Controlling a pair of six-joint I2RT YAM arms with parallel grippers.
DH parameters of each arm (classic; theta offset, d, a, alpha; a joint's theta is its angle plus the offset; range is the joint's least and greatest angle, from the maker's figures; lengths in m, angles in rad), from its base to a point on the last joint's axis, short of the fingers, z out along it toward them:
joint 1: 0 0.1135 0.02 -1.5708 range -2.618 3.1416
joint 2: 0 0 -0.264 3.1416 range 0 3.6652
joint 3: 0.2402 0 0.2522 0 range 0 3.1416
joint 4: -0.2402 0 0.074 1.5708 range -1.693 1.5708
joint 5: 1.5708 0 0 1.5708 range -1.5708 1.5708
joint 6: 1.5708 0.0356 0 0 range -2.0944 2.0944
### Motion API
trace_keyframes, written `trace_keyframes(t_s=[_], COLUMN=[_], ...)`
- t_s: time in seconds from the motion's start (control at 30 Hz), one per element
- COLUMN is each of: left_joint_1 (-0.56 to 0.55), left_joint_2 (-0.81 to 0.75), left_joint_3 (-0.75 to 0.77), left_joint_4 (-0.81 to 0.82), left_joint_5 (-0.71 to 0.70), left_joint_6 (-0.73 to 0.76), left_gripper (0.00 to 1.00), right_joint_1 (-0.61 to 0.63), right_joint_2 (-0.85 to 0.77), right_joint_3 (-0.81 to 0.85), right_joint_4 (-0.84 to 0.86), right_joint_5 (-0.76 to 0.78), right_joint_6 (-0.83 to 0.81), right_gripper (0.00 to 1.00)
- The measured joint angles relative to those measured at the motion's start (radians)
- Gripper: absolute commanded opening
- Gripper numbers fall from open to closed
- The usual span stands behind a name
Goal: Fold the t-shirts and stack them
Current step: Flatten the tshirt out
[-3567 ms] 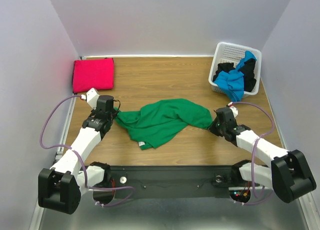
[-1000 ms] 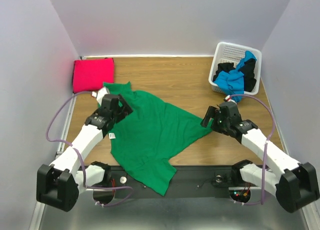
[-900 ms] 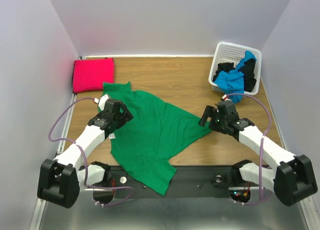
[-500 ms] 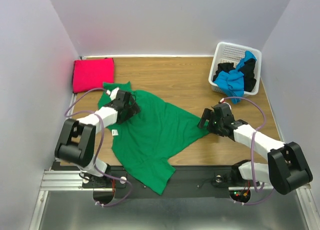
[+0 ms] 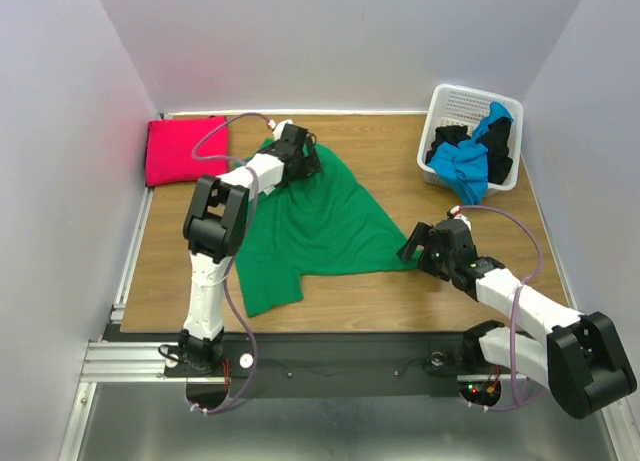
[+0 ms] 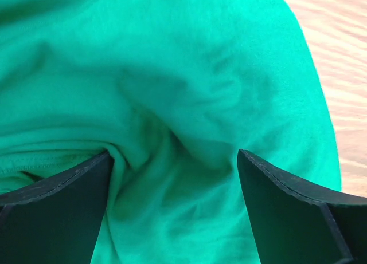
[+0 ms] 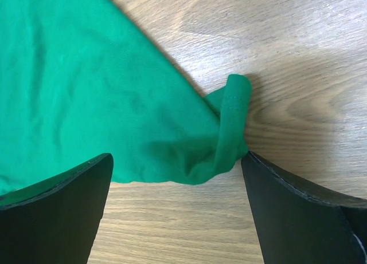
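The bright green t-shirt (image 5: 320,221) lies spread on the wooden table, running from the back middle down to the front left. My left gripper (image 5: 305,159) is stretched far back over the shirt's top end; it is open, and green cloth (image 6: 189,92) is bunched between its fingers (image 6: 287,201). Open too, my right gripper (image 5: 412,247) sits at the shirt's right corner, whose rolled hem (image 7: 229,121) lies between the fingers (image 7: 298,212) on bare wood. A folded magenta-red t-shirt (image 5: 187,149) rests at the back left.
A white lattice basket (image 5: 455,106) stands at the back right holding a blue t-shirt (image 5: 468,166) and a black one (image 5: 448,141); the blue one hangs over its near rim. Walls enclose the table on three sides.
The left arm swung far back and right, dragging the green shirt's top end with it; the shirt's near end came up off the front rail. The right gripper shifted slightly nearer.
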Motion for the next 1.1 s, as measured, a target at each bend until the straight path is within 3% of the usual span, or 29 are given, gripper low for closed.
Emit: trace_keyframes(t_s=[0.17, 0.3, 0.4, 0.47, 0.6, 0.73, 0.9, 1.1], left_joint_1=[-0.031, -0.040, -0.042, -0.041, -0.027, 0.037, 0.103, 0.110], left_joint_2=[0.140, 0.108, -0.056, -0.270, -0.761, -1.044, -1.054, -1.043], left_joint_3=[0.269, 0.292, 0.105, -0.120, -0.509, -0.793, -1.004, -1.044], left_joint_4=[-0.123, -0.199, -0.198, -0.203, -0.239, -0.276, -0.358, -0.381], left_joint_5=[0.025, 0.001, -0.044, -0.095, -0.204, -0.240, -0.200, -0.078], left_joint_6=[0.045, 0.064, 0.061, 0.040, -0.118, -0.276, -0.384, -0.408], left_gripper=[0.99, 0.99, 0.99, 0.99, 0.99, 0.99, 0.99, 0.96], right_joint_1=[0.000, 0.000, 0.000, 0.000, 0.000, 0.000, 0.000, 0.000], right_joint_2=[0.000, -0.018, -0.049, -0.087, -0.119, -0.124, -0.125, -0.134], right_joint_3=[0.000, 0.000, -0.003, -0.008, -0.017, -0.019, -0.019, -0.019], right_joint_4=[0.000, -0.023, -0.046, -0.060, -0.072, -0.088, -0.094, -0.104], right_joint_5=[-0.008, -0.022, -0.025, -0.025, -0.022, -0.021, -0.017, -0.002], right_joint_6=[0.000, 0.004, 0.010, 0.017, 0.028, 0.031, 0.031, 0.034], right_gripper=[1.00, 1.00, 1.00, 1.00, 1.00, 1.00, 1.00, 1.00])
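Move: Some 36 cm back and 16 cm to the left of the left hand, about 4 cm below it, lies the green t-shirt's near-left corner. The t-shirt's right tip is roughly 24 cm back and 23 cm to the hand's right; the folded red shirt sits about 30 cm to its left and 8 cm farther out. From the right hand the near-left corner is about 37 cm left and 12 cm back. Pushing the cloth forward and right a few last centimetres with open fingers, the left hand then lifts off and swings back and left, some 30 cm, in an arc about 11 cm high that comes down at the t-shirt's left edge, just beyond its near-left corner. The wrist turns counter-clockwise and tips down; the fingers stay open. The right hand, also open, eases slightly back and up. ##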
